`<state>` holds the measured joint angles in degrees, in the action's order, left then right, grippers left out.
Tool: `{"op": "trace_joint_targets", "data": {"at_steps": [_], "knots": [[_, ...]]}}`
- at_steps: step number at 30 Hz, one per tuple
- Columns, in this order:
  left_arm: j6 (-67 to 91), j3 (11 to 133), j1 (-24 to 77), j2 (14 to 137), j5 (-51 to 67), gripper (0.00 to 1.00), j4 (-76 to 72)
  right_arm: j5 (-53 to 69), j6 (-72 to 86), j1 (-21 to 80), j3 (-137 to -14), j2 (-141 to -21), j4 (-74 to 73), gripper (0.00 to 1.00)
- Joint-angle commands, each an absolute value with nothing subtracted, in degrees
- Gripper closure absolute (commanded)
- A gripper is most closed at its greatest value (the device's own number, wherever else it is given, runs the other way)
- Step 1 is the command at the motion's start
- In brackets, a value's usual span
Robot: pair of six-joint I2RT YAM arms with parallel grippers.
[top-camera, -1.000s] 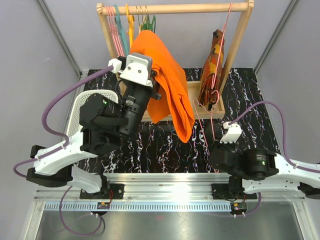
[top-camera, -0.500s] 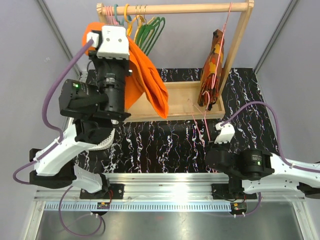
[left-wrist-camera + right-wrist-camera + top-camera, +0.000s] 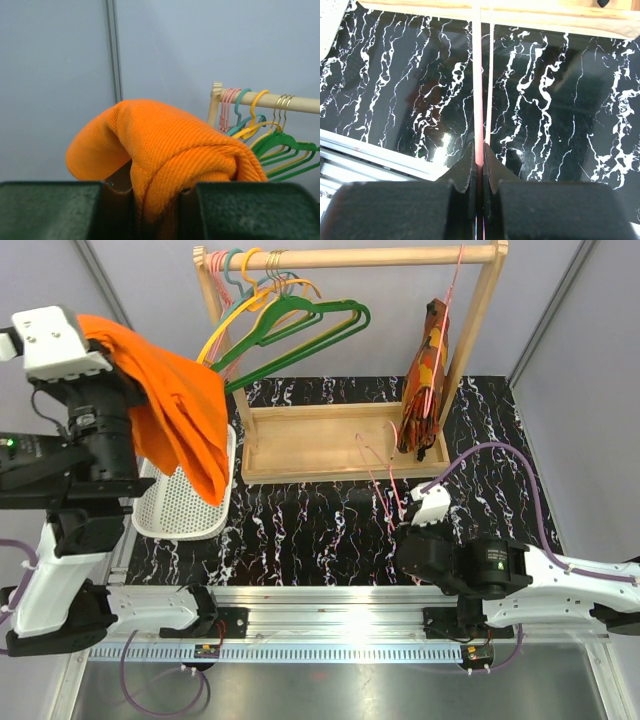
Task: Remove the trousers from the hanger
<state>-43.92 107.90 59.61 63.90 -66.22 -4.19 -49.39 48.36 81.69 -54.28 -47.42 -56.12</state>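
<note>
The bright orange trousers (image 3: 175, 415) hang free in the air at the far left, draped down from my left arm (image 3: 95, 430) over the white mesh basket. In the left wrist view my left gripper (image 3: 157, 200) is shut on a bunched fold of the trousers (image 3: 170, 145). The thin pink wire hanger (image 3: 385, 480) is bare and stands tilted over the black mat. My right gripper (image 3: 403, 528) is shut on its lower wire. In the right wrist view the hanger (image 3: 478, 75) runs straight up out of the right gripper (image 3: 479, 150).
A wooden rack (image 3: 350, 257) stands at the back with green (image 3: 300, 325), yellow and teal hangers swung out on its left end. A camouflage garment (image 3: 425, 380) hangs on its right. The white mesh basket (image 3: 180, 510) lies left of the rack's wooden base (image 3: 320, 440).
My left arm has swung from the rack's middle to the far left, carrying the trousers clear of the hanger. The rail hangers have swung out. My right gripper has shifted slightly left with the hanger.
</note>
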Motion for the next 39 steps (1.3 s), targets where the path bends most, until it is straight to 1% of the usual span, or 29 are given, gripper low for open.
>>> {"op": "trace_joint_targets", "data": {"at_steps": [1, 5, 9, 15, 24, 25, 27, 28, 29, 31, 32, 34, 36, 39], "knots": [[-45.6, 105.74, 59.5, 61.7, -62.4, 1.0, -11.41, -51.24, 47.11, 81.48, -54.23, -48.08, -52.38, 1.0], [-52.19, 101.44, 59.07, 58.98, -65.21, 1.0, -19.22, -50.89, 46.85, 81.47, -54.14, -48.34, -51.68, 1.0], [-54.49, 96.61, 56.52, 56.17, -66.09, 1.0, -19.78, -50.54, 45.88, 81.48, -54.23, -48.34, -50.54, 1.0], [-48.17, 89.32, 54.14, 50.63, -66.98, 1.0, -13.81, -49.75, 44.74, 81.47, -54.84, -49.04, -49.04, 1.0], [-45.54, 77.53, 50.81, 44.92, -68.38, 1.0, -12.58, -49.31, 44.03, 81.47, -54.84, -49.22, -48.08, 1.0], [-44.92, 74.56, 48.97, 44.56, -68.2, 1.0, -12.22, -49.13, 43.86, 81.56, -54.84, -49.22, -47.64, 1.0], [-40.71, 72.52, 46.42, 44.91, -67.85, 1.0, -9.25, -49.04, 43.24, 81.47, -54.84, -49.48, -47.03, 1.0], [-38.43, 71.73, 42.4, 45.35, -66.55, 1.0, -5.05, -48.78, 43.07, 81.47, -55.02, -49.48, -46.76, 1.0], [-33.1, 69.98, 39.93, 45.53, -65.32, 1.0, -3.1, -48.69, 42.89, 81.47, -55.19, -50.0, -46.67, 1.0], [-27.53, 68.74, 34.92, 45.53, -62.77, 1.0, 1.3, -48.34, 42.37, 81.48, -55.72, -50.45, -46.58, 1.0], [-24.29, 67.95, 33.5, 45.61, -62.84, 1.0, 1.93, -48.25, 42.28, 81.56, -55.9, -50.88, -46.5, 1.0], [-18.32, 67.68, 27.62, 46.23, -62.41, 1.0, 5.78, -48.08, 41.84, 81.47, -56.25, -51.24, -46.41, 1.0], [-14.7, 66.54, 21.66, 46.84, -62.32, 1.0, 7.9, -47.73, 41.4, 81.47, -56.25, -51.24, -46.06, 1.0], [-10.11, 64.79, 15.93, 46.85, -63.8, 1.0, 9.41, -47.29, 40.61, 81.56, -55.99, -50.71, -44.39, 1.0]]}}
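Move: The left hand, high up, still grips the orange trousers; the white basket lies about 10 cm ahead, 5 cm to its left and some 59 cm below. From this hand, the green hangers are roughly 26 cm ahead, 20 cm to the right and 25 cm lower, and the wooden tray is about 20 cm ahead, 32 cm right and 60 cm below. From the right hand, which holds the emptied pink hanger, the basket is some 17 cm ahead, 48 cm left and 18 cm lower. Keeping its grip on the trousers, the left hand sinks some 22 cm towards the basket, the drop speeding up in the second half, and drifts about 11 cm left while the wrist swings some 30 degrees counter-clockwise and tips its fingers from slightly up to slightly down. The right hand, shut on the pink hanger, eases about 3 cm to the left, well clear of the trousers. ##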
